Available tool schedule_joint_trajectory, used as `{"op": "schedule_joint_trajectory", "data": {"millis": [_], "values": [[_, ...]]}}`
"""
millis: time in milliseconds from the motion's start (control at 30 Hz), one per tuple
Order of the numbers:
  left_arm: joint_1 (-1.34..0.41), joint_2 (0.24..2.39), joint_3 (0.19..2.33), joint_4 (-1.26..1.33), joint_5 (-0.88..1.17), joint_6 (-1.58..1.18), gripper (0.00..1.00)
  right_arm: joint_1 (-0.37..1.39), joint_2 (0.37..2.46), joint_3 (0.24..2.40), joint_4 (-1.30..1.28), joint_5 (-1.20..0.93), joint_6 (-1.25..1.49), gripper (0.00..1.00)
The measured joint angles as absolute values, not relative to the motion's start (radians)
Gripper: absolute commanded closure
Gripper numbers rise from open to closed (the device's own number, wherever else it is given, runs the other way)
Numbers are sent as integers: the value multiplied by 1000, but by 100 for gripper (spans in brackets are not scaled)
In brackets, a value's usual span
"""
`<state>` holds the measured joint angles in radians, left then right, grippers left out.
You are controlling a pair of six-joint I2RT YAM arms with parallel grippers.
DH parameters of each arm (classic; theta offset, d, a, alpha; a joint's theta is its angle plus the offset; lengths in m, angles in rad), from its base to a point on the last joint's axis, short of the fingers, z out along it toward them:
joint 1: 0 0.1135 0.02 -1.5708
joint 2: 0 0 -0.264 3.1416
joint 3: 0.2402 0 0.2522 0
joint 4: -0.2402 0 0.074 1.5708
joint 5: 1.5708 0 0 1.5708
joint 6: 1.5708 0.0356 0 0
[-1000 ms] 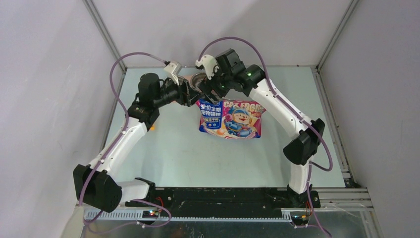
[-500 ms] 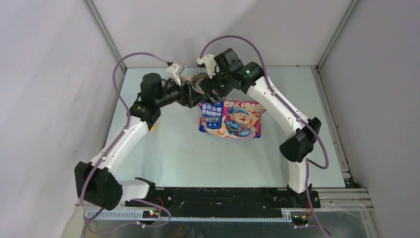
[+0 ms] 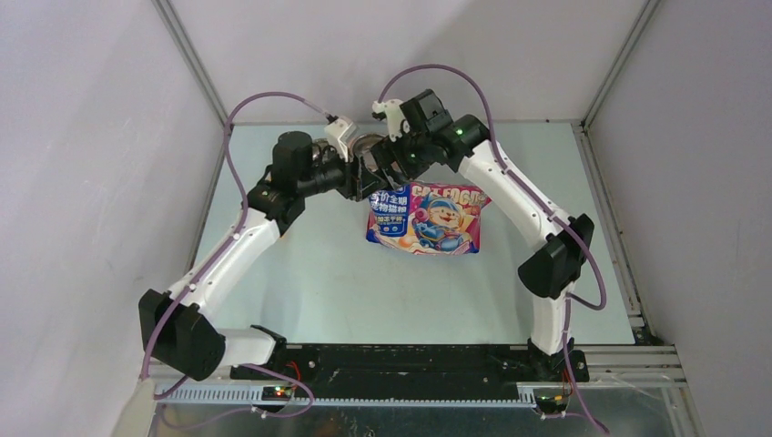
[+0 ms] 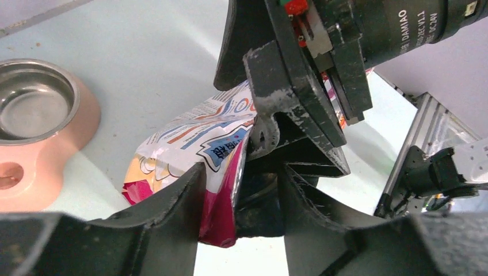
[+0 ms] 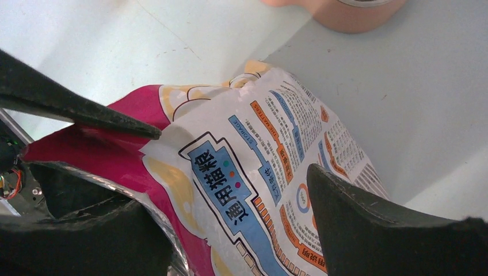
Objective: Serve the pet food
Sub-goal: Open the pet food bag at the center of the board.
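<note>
The pet food itself is hidden; only its glossy blue, pink and white bag (image 3: 428, 218) shows, mid-table with its printed face up. Both grippers meet at the bag's top left corner. In the left wrist view the bag's (image 4: 195, 132) pink edge stands between the parted jaws of my left gripper (image 4: 241, 172), against the left finger, with a right-arm finger beside it. My right gripper (image 5: 230, 195) straddles the bag's (image 5: 276, 161) printed wall with jaws wide: one finger is behind the foil lip, the other outside. From above, the left gripper (image 3: 362, 180) and right gripper (image 3: 387, 173) almost touch.
A pink feeder (image 4: 52, 149) with an empty steel bowl (image 4: 34, 103) stands just behind the bag, its bowl (image 3: 367, 144) partly hidden by the wrists from above. Walls enclose the table on three sides. The arms' bases line the near edge.
My left arm has swung right towards the bag's corner and its jaws have narrowed around the bag's edge. The right arm and the bag have barely moved.
</note>
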<state>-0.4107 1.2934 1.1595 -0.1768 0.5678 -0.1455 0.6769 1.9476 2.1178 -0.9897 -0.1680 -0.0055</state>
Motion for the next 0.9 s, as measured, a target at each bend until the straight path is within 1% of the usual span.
{"op": "schedule_joint_trajectory", "data": {"millis": [67,167,200,333,467,600,900], "values": [[-415,1293,1164,-187,555,-139,62,678,1940,2105,-981,-159,-3,21],[-417,1295,1171,-201,525,-131,69,682,1915,2060,-950,-144,4,21],[-417,1296,1175,-207,519,-130,74,685,1905,2041,-933,-135,7,21],[-421,1298,1196,-229,493,-131,85,690,1858,1968,-878,-99,18,20],[-429,1308,1219,-247,464,-130,94,691,1840,1948,-863,-69,21,19],[-433,1311,1222,-250,444,-131,96,691,1839,1948,-865,-46,29,19],[-442,1311,1222,-250,420,-131,95,667,1839,1948,-884,-68,57,18]]}}
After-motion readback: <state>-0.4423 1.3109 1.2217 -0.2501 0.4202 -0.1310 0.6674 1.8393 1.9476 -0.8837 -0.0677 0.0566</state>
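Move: The left corner of the pet food bag's mouth stands between my left hand's open fingertips, about 1 cm ahead and level with them. The bag's middle is about 12 cm to that hand's right, 4 cm back and 12 cm below. The twin bowls lie some 12 cm ahead, 5 cm left and 24 cm down. From my right hand, which has one finger inside the mouth, the corner is about 6 cm left, 1 cm back and level. I close my left fingers from about half open to almost shut, pinching the mouth's left corner while that hand eases about 1.5 cm forward. My right hand keeps its fingers wide apart, one inside the mouth and one outside the back face, and shifts about 2 cm to my right, away from the pinched corner, turning slightly clockwise and seeming to draw the rim out. ##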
